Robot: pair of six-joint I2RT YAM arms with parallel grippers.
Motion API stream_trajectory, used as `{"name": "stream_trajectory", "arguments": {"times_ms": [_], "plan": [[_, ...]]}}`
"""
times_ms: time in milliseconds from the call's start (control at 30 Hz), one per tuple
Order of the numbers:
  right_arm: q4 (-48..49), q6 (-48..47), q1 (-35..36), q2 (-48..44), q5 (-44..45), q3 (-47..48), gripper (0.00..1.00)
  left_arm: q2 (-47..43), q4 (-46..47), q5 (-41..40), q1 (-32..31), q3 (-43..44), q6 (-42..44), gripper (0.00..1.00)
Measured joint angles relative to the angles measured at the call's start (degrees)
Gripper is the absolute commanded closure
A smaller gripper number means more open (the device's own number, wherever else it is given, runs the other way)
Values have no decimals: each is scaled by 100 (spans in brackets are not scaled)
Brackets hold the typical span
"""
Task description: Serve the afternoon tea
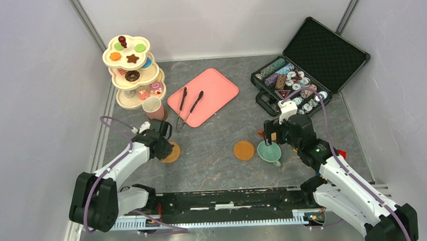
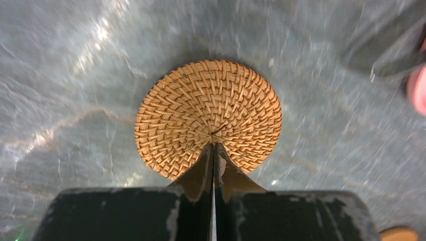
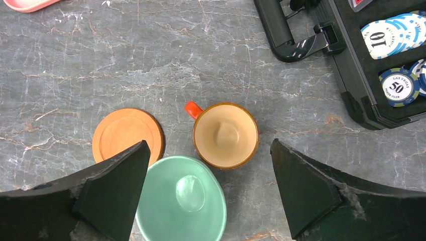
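Note:
The cream three-tier stand (image 1: 130, 70) with toy pastries stands at the back left, and a pink cup (image 1: 152, 108) sits in front of it. My left gripper (image 1: 165, 143) (image 2: 214, 146) is shut with a woven round coaster between its fingers. Its tips pinch the middle of the coaster (image 1: 173, 153) (image 2: 208, 113), which moves along with the gripper. My right gripper (image 1: 270, 135) (image 3: 208, 142) hangs open above a teal cup (image 1: 268, 151) (image 3: 182, 203) and a brown cup (image 3: 226, 134) with an orange handle. A smooth orange coaster (image 1: 244, 150) (image 3: 125, 135) lies just left of the two cups.
A pink tray (image 1: 202, 96) holding one pair of black-ended metal tongs (image 1: 189, 106) lies at mid-back. An open black case (image 1: 312, 56) (image 3: 351, 75) of poker chips sits at the back right, close to my right gripper. White walls enclose the table on three sides.

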Motion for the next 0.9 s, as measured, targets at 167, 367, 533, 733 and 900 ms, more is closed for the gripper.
{"name": "stream_trajectory", "arguments": {"times_ms": [167, 367, 533, 733, 900], "plan": [[-2, 0, 0, 28, 0, 0, 2, 197, 546, 105, 1032, 24, 15, 98], [0, -2, 0, 107, 0, 0, 2, 463, 796, 109, 2129, 162, 122, 98], [0, -2, 0, 138, 0, 0, 2, 1152, 1005, 190, 2769, 654, 254, 98], [-2, -2, 0, 140, 2, 0, 2, 1926, 1515, 417, 3259, 1204, 343, 98], [-4, -4, 0, 181, 4, 0, 2, 2417, 1808, 529, 3320, 1604, 358, 98]]}}
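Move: The woven coaster lies right under the left hand's shut fingertips, its middle about 1 cm ahead and 1 cm below. The pink mug on its dark coaster stands roughly 20 cm ahead and 6 cm left. Beyond it is the cake stand, some 32 cm ahead and 14 cm left; the tongs lie about 23 cm ahead and 10 cm right. From the right hand the woven coaster lies some 50 cm left, 7 cm back and 12 cm below. Leftward first, then bending more and more forward, the left hand slides the woven coaster level over the table, fingers kept shut and their tips still resting on its weave near the middle. It travels about 20 cm in all, turning close to 30 degrees counter-clockwise, towards the near left side of the pink mug's dark coaster. ##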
